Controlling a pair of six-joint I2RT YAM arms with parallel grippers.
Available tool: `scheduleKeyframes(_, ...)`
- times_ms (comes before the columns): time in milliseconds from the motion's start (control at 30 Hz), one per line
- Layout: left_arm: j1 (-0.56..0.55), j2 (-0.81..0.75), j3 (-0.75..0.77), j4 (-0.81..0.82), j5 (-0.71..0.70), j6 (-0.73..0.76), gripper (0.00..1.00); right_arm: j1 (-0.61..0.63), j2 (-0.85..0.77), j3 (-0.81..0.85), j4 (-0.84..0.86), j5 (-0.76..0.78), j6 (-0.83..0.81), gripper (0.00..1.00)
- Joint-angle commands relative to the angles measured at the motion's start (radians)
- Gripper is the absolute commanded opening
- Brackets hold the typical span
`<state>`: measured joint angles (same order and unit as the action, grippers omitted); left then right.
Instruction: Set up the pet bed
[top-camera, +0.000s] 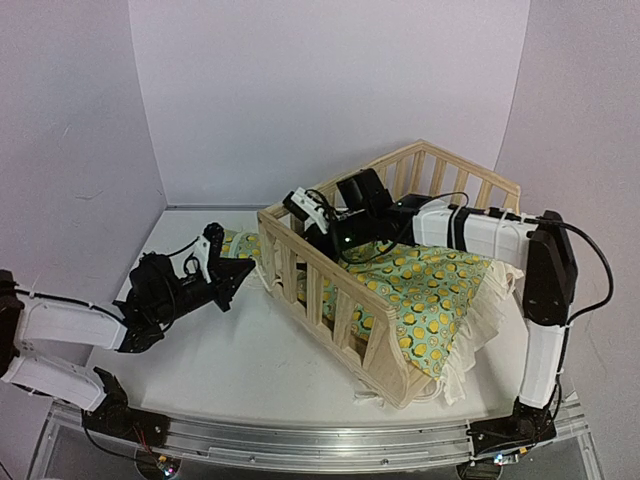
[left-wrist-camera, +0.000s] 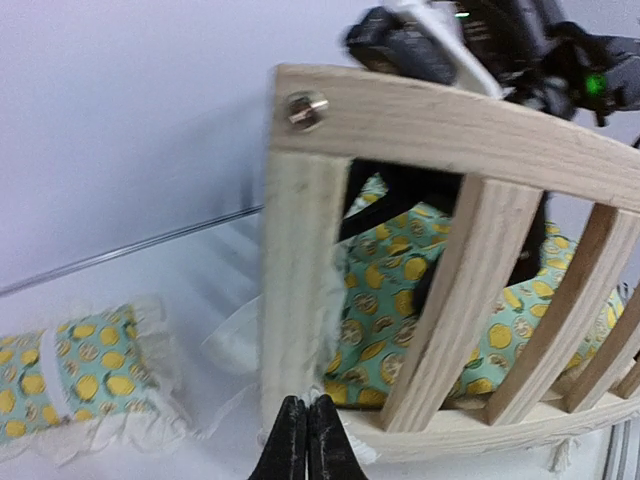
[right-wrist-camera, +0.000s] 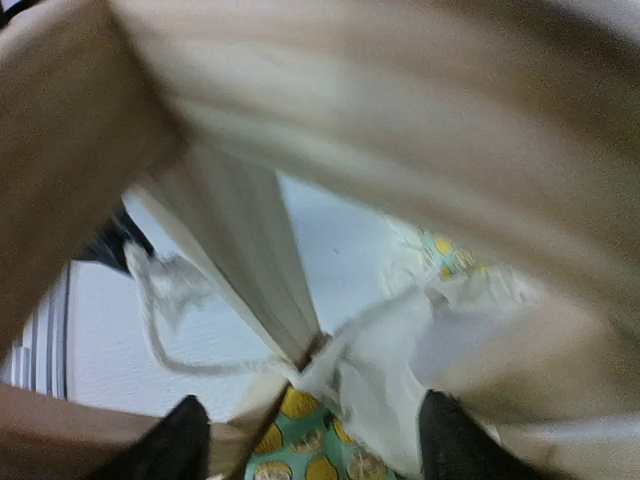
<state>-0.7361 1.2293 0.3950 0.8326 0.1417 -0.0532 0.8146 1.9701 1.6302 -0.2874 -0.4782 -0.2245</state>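
The pet bed's pale slatted frame (top-camera: 330, 268) stands right of centre. Its green-yellow cushion (top-camera: 430, 290) lies inside, and the cream ruffle spills over the low right side. The small matching pillow (top-camera: 240, 243) lies on the table just left of the frame. My left gripper (top-camera: 238, 276) is shut beside the frame's corner post (left-wrist-camera: 300, 290), its tips (left-wrist-camera: 307, 420) touching a white tuft there. My right gripper (top-camera: 318, 232) reaches inside the bed at that same corner. It stands open (right-wrist-camera: 315, 440) around the cushion's ruffle (right-wrist-camera: 400, 340), beside a slat (right-wrist-camera: 250, 250).
A white tie string (right-wrist-camera: 160, 320) runs from the frame's corner to my left gripper's tips outside the slats. The right arm (top-camera: 480, 235) lies across the bed's far rail. Grey walls close in at the back and on both sides. The pillow (left-wrist-camera: 80, 385) is left of my left fingers.
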Motion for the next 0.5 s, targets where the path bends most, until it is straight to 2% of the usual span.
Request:
scheduleKeyframes(0, 0.008, -0.156, -0.066, -0.206, -0.311, -0.112, 0.0, -0.009, -0.233, -0.048, -0.123, 0.428, 0.233, 0.98)
scheduleKeyframes(67, 0.009, -0.182, -0.069, -0.321, -0.408, -0.205, 0.0, -0.014, -0.244, 0.054, -0.33, 0.626, 0.335, 0.98)
scheduleKeyframes(100, 0.01, -0.173, -0.061, -0.374, -0.446, -0.25, 0.0, -0.012, -0.242, 0.141, -0.47, 0.668, 0.372, 0.98)
scheduleKeyframes(133, 0.01, -0.153, -0.042, -0.449, -0.484, -0.299, 0.0, -0.002, -0.246, 0.177, -0.526, 0.656, 0.395, 0.98)
scheduleKeyframes(200, 0.024, -0.076, 0.051, -0.68, -0.544, -0.422, 0.0, 0.071, -0.27, 0.217, -0.559, 0.599, 0.435, 0.98)
scheduleKeyframes(300, 0.035, 0.071, 0.19, -0.931, -0.571, -0.5, 0.0, 0.15, -0.26, 0.278, -0.586, 0.502, 0.533, 0.98)
scheduleKeyframes(367, 0.037, 0.138, 0.236, -1.001, -0.6, -0.524, 0.0, 0.206, -0.221, 0.327, -0.632, 0.497, 0.559, 0.98)
scheduleKeyframes(433, 0.041, 0.162, 0.25, -1.002, -0.558, -0.504, 0.0, 0.262, -0.182, 0.373, -0.683, 0.546, 0.546, 0.98)
scheduleKeyframes(467, 0.043, 0.154, 0.255, -1.001, -0.519, -0.488, 0.12, 0.284, -0.162, 0.415, -0.732, 0.592, 0.541, 0.98)
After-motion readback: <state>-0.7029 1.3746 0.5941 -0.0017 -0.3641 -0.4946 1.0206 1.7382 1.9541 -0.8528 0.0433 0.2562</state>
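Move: The left hand already holds the end of a white tie. From it, the crib's corner post is about 10 cm ahead, 6 cm right and 5 cm lower; the pillow is some 27 cm ahead, 9 cm left and 19 cm down on the table. From the right hand, inside the crib, that post is about 9 cm left, 3 cm ahead and 3 cm lower, and the pillow roughly 22 cm ahead, 23 cm left and 17 cm below. Left hand lowers the still-pinched tie 14 cm, swinging left; right hand, opening wider, withdraws rightward and rises 14. ##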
